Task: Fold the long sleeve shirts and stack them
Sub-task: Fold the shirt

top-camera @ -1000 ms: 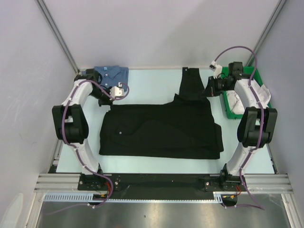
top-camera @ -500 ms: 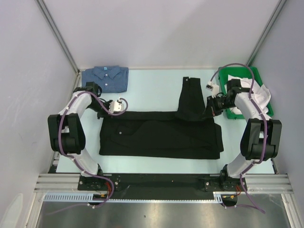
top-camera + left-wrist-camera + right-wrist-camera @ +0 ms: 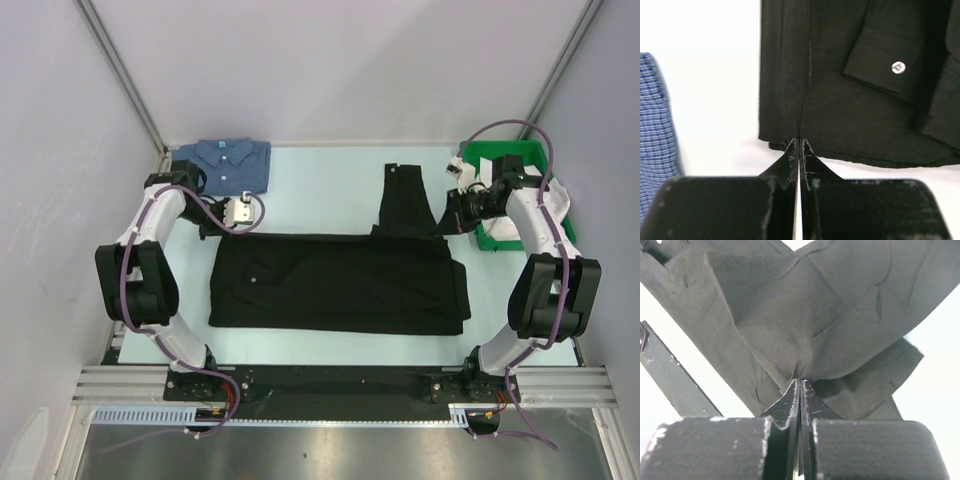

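The black shirt (image 3: 340, 285) lies flat mid-table as a wide folded band, with one sleeve (image 3: 405, 195) reaching toward the far edge. My left gripper (image 3: 216, 234) is shut at the hem of the shirt's far left corner (image 3: 840, 110), where the cloth lies flat; a buttoned cuff (image 3: 898, 67) lies beyond it. My right gripper (image 3: 447, 216) is shut on a puckered bunch of black cloth (image 3: 805, 315) at the far right corner, beside the sleeve. In the wrist views both grippers (image 3: 799, 141) (image 3: 800, 381) show jaws pressed together. The blue shirt (image 3: 225, 164) lies folded at the far left.
A green bin (image 3: 510, 158) holding white cloth (image 3: 548, 195) stands at the far right, just behind my right arm. The blue shirt (image 3: 655, 125) also shows at the left edge of the left wrist view. Metal rails border the table's sides.
Both grippers came toward the near side with the shirt's far edge, which now lies straighter and nearer. Since half a second ago they have shifted slightly back and outward.
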Robot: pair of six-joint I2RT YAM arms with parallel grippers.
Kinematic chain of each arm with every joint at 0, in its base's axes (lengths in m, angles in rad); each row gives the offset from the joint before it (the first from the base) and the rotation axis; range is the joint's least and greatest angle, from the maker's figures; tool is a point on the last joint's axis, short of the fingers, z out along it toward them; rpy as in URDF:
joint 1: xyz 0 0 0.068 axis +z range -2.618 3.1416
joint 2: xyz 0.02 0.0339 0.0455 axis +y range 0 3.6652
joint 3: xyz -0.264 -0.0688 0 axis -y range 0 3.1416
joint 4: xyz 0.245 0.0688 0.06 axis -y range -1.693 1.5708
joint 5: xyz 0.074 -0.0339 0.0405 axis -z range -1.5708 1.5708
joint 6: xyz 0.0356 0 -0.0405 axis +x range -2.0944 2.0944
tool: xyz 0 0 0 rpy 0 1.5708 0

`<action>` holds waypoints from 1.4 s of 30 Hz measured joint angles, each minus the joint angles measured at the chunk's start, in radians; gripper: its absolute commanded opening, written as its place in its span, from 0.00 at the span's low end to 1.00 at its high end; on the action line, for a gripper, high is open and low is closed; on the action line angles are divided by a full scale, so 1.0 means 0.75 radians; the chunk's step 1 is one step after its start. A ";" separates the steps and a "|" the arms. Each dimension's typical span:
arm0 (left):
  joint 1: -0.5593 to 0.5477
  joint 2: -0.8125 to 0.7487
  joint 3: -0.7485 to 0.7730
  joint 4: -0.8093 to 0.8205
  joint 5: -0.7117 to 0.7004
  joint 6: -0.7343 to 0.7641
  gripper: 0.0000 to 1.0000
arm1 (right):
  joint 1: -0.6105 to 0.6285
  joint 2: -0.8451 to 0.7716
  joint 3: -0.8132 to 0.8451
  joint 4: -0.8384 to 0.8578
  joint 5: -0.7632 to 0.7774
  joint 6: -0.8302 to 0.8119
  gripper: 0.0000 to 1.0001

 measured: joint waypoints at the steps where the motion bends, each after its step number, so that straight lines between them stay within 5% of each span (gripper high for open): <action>1: 0.003 0.000 -0.002 -0.009 -0.002 0.004 0.00 | -0.007 -0.003 -0.006 -0.011 0.000 -0.011 0.00; 5: 0.008 -0.021 -0.077 -0.020 -0.010 0.035 0.01 | 0.000 -0.037 -0.096 -0.026 0.000 -0.048 0.00; 7: 0.008 -0.032 -0.126 -0.022 -0.018 0.046 0.15 | 0.020 -0.044 -0.155 -0.030 0.004 -0.063 0.03; 8: 0.008 -0.033 -0.148 -0.024 -0.027 0.050 0.32 | 0.035 -0.044 -0.187 -0.026 0.011 -0.068 0.20; 10: 0.008 -0.033 -0.184 -0.020 -0.050 0.057 0.43 | 0.069 -0.041 -0.241 -0.025 0.043 -0.073 0.43; 14: 0.010 -0.032 -0.201 -0.024 -0.083 0.038 0.55 | 0.107 -0.007 -0.250 -0.056 0.095 -0.100 0.51; 20: -0.007 -0.031 -0.088 -0.053 -0.013 -0.133 0.62 | 0.036 0.030 -0.096 -0.087 0.104 -0.041 0.56; 25: -0.116 0.006 -0.049 0.144 -0.010 -0.434 0.66 | 0.029 0.081 -0.017 0.079 0.111 0.148 0.66; 34: -0.205 0.220 -0.213 0.496 -0.201 -0.780 0.64 | 0.050 0.559 0.419 0.460 0.273 0.422 0.70; 42: -0.214 0.133 -0.256 0.532 -0.241 -0.779 0.89 | 0.066 0.978 0.788 0.596 0.388 0.548 0.67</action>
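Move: Both hands already pinch the black shirt's raised far edge. For the left, the place to lay and meet that edge again is some 10 cm below, 3 cm right and 1 cm ahead, with the folded blue shirt about 26 cm ahead and 5 cm left. From the right hand, the free cuff lies roughly 26 cm ahead, 4 cm left and 15 cm down; the green bin stands about 19 cm ahead and 30 cm right. Draw both grippers back some 5 cm while sinking, then open them to let go of the shirt edge. Send the right gripper far forward, nearly 30 cm, and lower it over the sleeve towards the cuff, turning clockwise. Lift the left slightly, bring it forward and right, then lower it over the shirt's far left corner, turning about 20 degrees counter-clockwise, fingers wide. ##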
